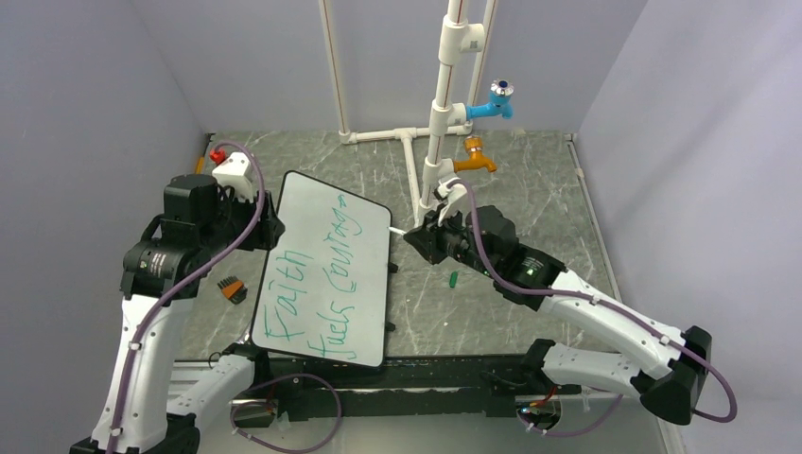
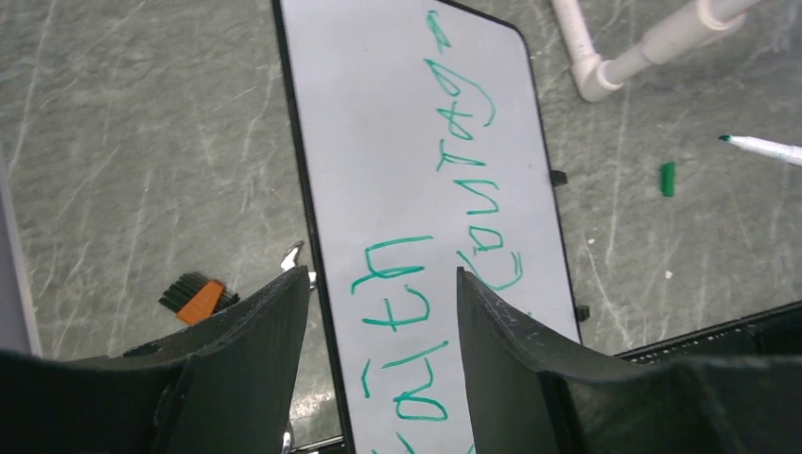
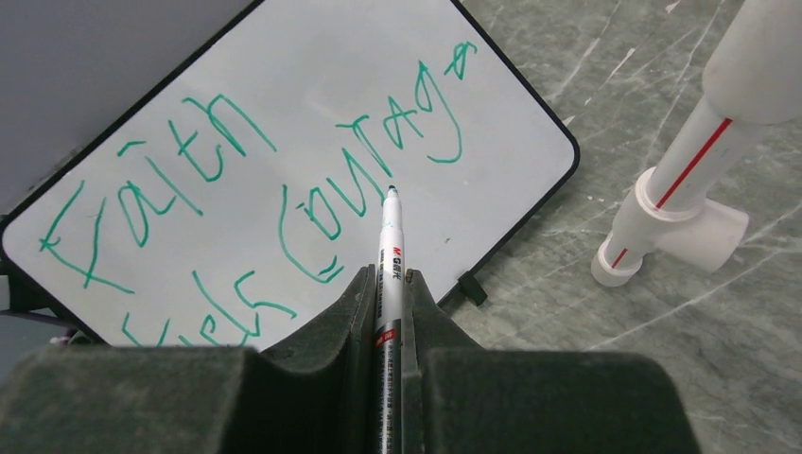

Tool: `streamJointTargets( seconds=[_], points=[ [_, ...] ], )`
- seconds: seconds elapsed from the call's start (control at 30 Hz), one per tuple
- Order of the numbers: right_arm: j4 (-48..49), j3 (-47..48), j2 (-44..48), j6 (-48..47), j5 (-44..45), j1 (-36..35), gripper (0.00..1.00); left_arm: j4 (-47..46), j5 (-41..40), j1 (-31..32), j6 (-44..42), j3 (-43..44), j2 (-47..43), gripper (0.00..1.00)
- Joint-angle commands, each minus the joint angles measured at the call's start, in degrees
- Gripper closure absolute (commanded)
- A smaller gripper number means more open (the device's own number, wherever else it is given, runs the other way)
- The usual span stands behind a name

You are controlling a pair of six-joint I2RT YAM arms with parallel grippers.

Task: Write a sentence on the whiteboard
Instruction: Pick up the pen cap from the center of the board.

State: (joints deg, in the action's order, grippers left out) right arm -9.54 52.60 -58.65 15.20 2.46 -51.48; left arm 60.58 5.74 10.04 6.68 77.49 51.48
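The whiteboard (image 1: 312, 213) lies flat on the table, left of centre. The sentence (image 1: 317, 284), in green handwriting on two lines, reads "Faith fuels courage". My right gripper (image 3: 388, 276) is shut on a white marker (image 3: 390, 251). The marker's green tip (image 3: 392, 192) points toward the board's right edge. In the left wrist view that marker (image 2: 768, 148) hangs over the table, clear of the whiteboard (image 2: 378, 113). My left gripper (image 2: 382, 276) is open above the board's left rim, with nothing between its fingers (image 2: 274, 326). In the top view it (image 1: 270, 230) sits by the board's left side.
A green marker cap (image 1: 453, 278) lies on the table right of the board. An orange and black brush (image 1: 232, 288) lies to the board's left. A white pipe stand (image 1: 437, 123) with blue and orange taps rises behind, with a foot (image 3: 676, 203) near the board's corner.
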Motion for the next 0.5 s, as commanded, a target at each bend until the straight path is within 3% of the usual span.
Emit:
streamJointTargets(
  seconds=[0.0,0.3,0.47],
  points=[
    [-4.0,3.6,3.7,0.4,0.1,-0.6,1.0,-3.9,6.0,1.3,-0.1,1.2,-1.4,0.39],
    [-13.9,3.5,11.6,2.5,8.0,-0.8,1.0,-14.5,11.5,9.8,2.5,-4.1,0.5,0.37],
    [-19.7,2.9,15.1,4.9,14.9,-0.8,1.0,-19.3,8.9,19.1,4.0,-5.7,4.3,0.35]
  ],
)
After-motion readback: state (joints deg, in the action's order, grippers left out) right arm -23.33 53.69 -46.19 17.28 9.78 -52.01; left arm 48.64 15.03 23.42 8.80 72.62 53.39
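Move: The green pen cap lies on the table clear of the whiteboard's right edge, about 36 cm to the right of the left hand, roughly level with it and some 20 cm below. The whiteboard's middle is only 9 cm to the left hand's right, about level; the white pipe's foot stands 31 cm right and 10 cm ahead. From the right hand, the cap lies about 11 cm right, 1 cm back and 16 cm down. Towards the green cap the open, empty left hand swings about 9 cm to the right above the whiteboard, gathering speed and turning some 20 degrees clockwise; a slight rise is lost again. The right hand, still gripping the uncapped pen, draws off to the right, back and a little up, drawing the pen farther from the board. ##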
